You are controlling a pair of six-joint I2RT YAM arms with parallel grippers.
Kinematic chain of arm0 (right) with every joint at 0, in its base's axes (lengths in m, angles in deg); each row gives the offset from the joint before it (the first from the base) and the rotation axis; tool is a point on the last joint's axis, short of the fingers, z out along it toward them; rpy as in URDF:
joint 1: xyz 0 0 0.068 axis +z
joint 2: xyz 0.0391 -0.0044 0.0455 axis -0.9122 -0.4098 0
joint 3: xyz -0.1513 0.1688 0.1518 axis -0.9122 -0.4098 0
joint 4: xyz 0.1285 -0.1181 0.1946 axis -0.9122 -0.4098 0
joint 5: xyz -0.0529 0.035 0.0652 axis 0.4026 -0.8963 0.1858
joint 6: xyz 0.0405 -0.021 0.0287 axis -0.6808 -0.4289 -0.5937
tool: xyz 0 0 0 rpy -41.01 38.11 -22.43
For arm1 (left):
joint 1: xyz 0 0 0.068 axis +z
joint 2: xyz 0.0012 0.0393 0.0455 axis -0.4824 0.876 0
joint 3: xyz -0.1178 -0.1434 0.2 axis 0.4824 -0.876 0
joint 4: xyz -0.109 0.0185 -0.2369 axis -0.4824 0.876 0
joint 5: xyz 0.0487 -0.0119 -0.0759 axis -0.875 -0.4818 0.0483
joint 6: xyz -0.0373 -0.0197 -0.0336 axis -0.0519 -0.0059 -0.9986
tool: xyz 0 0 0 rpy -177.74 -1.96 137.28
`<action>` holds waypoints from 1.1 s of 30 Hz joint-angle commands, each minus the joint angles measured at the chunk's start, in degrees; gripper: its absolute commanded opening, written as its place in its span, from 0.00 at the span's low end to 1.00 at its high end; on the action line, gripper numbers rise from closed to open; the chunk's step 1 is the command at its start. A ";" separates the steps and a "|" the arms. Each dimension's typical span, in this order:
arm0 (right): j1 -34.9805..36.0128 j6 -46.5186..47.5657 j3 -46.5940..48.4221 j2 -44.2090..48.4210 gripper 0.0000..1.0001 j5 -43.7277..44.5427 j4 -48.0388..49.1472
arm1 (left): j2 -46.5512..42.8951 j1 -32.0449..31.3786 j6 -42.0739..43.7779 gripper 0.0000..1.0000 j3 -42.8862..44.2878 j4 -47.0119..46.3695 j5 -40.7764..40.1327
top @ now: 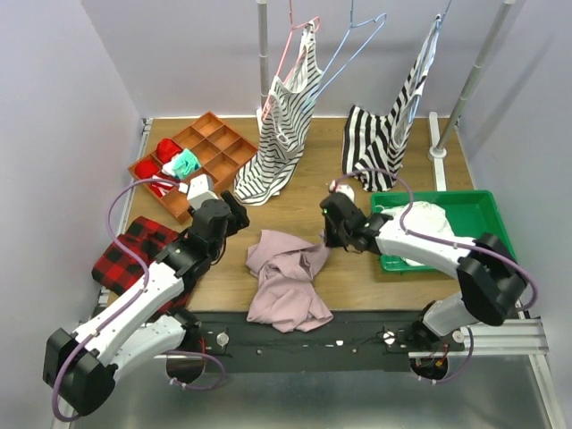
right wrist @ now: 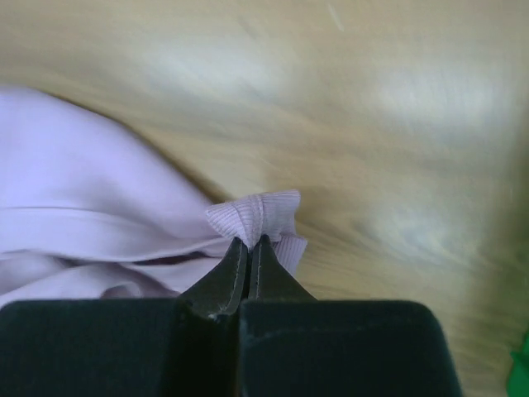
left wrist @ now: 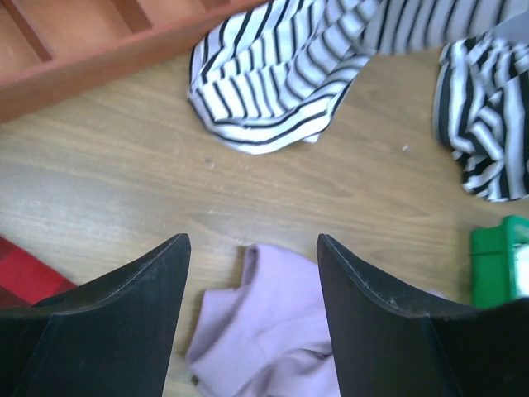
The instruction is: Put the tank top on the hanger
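Note:
The mauve-pink tank top lies crumpled on the wooden table between the two arms. My right gripper is shut on a ribbed hem fold at the garment's right edge; in the right wrist view the jaws pinch that fold of the tank top just above the wood. My left gripper hovers open at the top's upper left, touching nothing. In the left wrist view the tank top shows between and below its spread fingers. The pale blue wire hanger hangs bare from the rail at the back.
A striped top hangs on a pink hanger at back centre, another striped top to its right. An orange divided tray sits at back left. A green bin holds a white garment. A red plaid cloth lies at left.

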 commanded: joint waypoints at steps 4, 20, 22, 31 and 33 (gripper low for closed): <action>-1.53 -1.99 -8.17 -3.11 0.02 1.36 5.29 | 6.46 0.25 -2.29 0.63 -4.96 -3.38 4.71; -1.44 -2.52 -9.85 -2.94 0.06 0.57 8.28 | 4.35 -5.72 -2.12 0.63 -19.92 -13.40 16.59; -1.53 -2.61 -9.59 -3.38 0.06 0.22 8.55 | 6.37 -6.34 -1.86 0.63 -19.48 -14.54 16.59; -1.44 -2.52 -8.62 -4.17 0.06 -0.31 8.99 | 7.09 -8.54 -3.00 0.50 -18.69 -15.27 13.96; -1.52 -2.43 -8.44 -4.17 0.06 -0.40 8.99 | 4.46 -8.63 -3.17 0.43 -18.77 -13.68 12.11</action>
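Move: The tank top lies crumpled below my left hand, its middle about 12 cm back and 12 cm to the right, some 17 cm down. The foot of the striped garment is roughly 12 cm ahead and 5 cm right, the wooden tray some 16 cm ahead and 9 cm left. My right hand still pinches the tank top's right corner. The tank top's middle is about 11 cm back and 8 cm left, with the green basket's middle nearly 30 cm right. I drop my open left hand about 14 cm while drawing it back some 7 cm, then slide it right onto the tank top's left edge, tipping the fingers down and turning clockwise some 20 degrees. The fingers straddle a fold there and start to narrow. My right hand keeps its pinch, quickly lowers its corner about 6 cm and holds it there. ##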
